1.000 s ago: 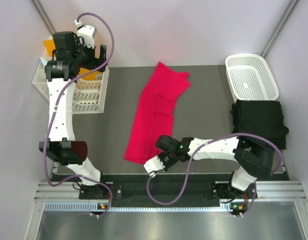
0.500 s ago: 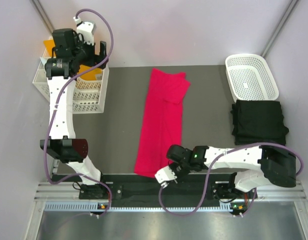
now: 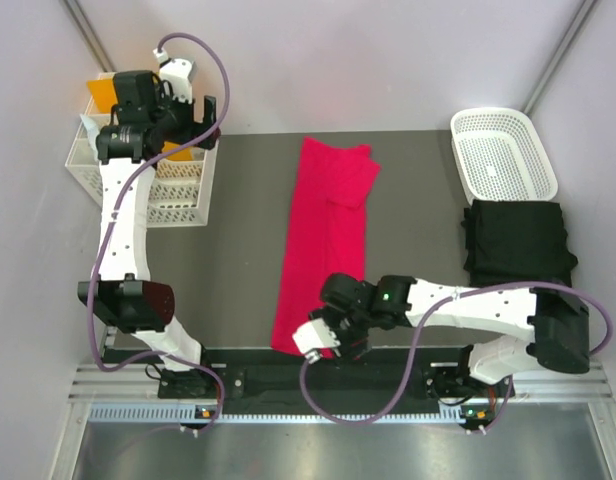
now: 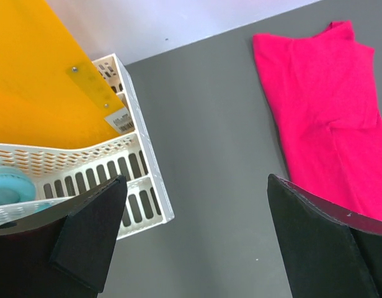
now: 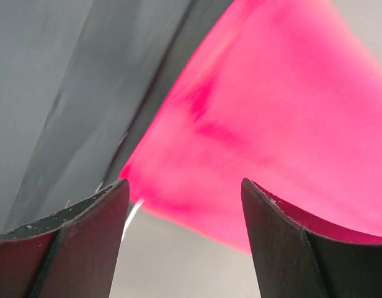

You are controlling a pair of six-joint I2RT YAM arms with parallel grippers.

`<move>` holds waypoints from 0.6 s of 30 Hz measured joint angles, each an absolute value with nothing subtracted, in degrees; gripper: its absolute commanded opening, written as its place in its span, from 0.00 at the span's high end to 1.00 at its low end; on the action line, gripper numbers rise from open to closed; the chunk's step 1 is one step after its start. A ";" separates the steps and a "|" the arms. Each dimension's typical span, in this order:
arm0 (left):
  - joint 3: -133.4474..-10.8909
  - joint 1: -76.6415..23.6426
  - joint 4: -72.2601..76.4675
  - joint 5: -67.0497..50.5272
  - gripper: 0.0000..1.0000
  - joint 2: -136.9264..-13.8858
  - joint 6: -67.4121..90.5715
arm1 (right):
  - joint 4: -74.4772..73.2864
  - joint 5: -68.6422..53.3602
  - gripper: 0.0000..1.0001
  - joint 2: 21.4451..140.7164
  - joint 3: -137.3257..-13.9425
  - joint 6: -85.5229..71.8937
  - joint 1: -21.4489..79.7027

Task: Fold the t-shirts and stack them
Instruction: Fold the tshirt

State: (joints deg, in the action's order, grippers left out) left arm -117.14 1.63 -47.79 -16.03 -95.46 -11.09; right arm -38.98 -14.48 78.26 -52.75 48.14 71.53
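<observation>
The pinkish-red t-shirt [image 3: 326,235] lies as a long narrow strip down the middle of the dark mat, its near end by the front edge. My right gripper [image 3: 326,340] hovers over that near end with its jaws open. In the right wrist view the red cloth [image 5: 271,112] shows beyond the open right gripper [image 5: 185,205], and nothing sits between the fingers. The black t-shirt [image 3: 518,245] rests folded at the right. My left gripper [image 3: 200,118] is raised at the back left and open. In its wrist view the left gripper [image 4: 194,205] is empty, with the red t-shirt [image 4: 327,112] to the right.
A white lattice basket [image 3: 503,155] stands at the back right, just behind the black shirt. A white slotted organiser [image 3: 178,190] holding an orange sheet [image 4: 42,81] and a teal item [image 4: 8,186] stands at the back left, below the left gripper.
The right gripper drew the shirt's near end toward the front edge, straightening the strip, then opened and let go. The left arm has barely shifted.
</observation>
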 measured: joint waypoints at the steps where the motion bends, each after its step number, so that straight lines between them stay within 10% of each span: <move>1: -116.11 1.63 -47.72 -16.01 0.01 -95.20 -11.16 | -38.48 -14.90 0.29 79.09 -54.89 47.22 71.53; 18: -113.01 1.63 -46.09 -14.02 0.01 -94.19 -12.19 | -19.59 -2.44 0.30 92.40 -54.65 27.00 74.54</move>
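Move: Lying mostly to the right hand's left, the near end of the pink t-shirt has its middle about 6 cm left, 2 cm back and 7 cm below. The near left corner of that end is roughly 15 cm left of the hand, the near right corner some 4 cm to its right, both about 2 cm back. The black t-shirts sit about 22 cm ahead and 37 cm right. From the left hand, the near end is some 39 cm back, 24 cm right and 36 cm lower. Sweeping left over the t-shirt's near end, the empty right hand travels about 6 cm, rising a little at first, then sinking to some 4 cm below its starting height while easing about 3 cm forward. The wrist turns about 20 degrees clockwise and the fingers stay open; no contact with the cloth can be seen. ##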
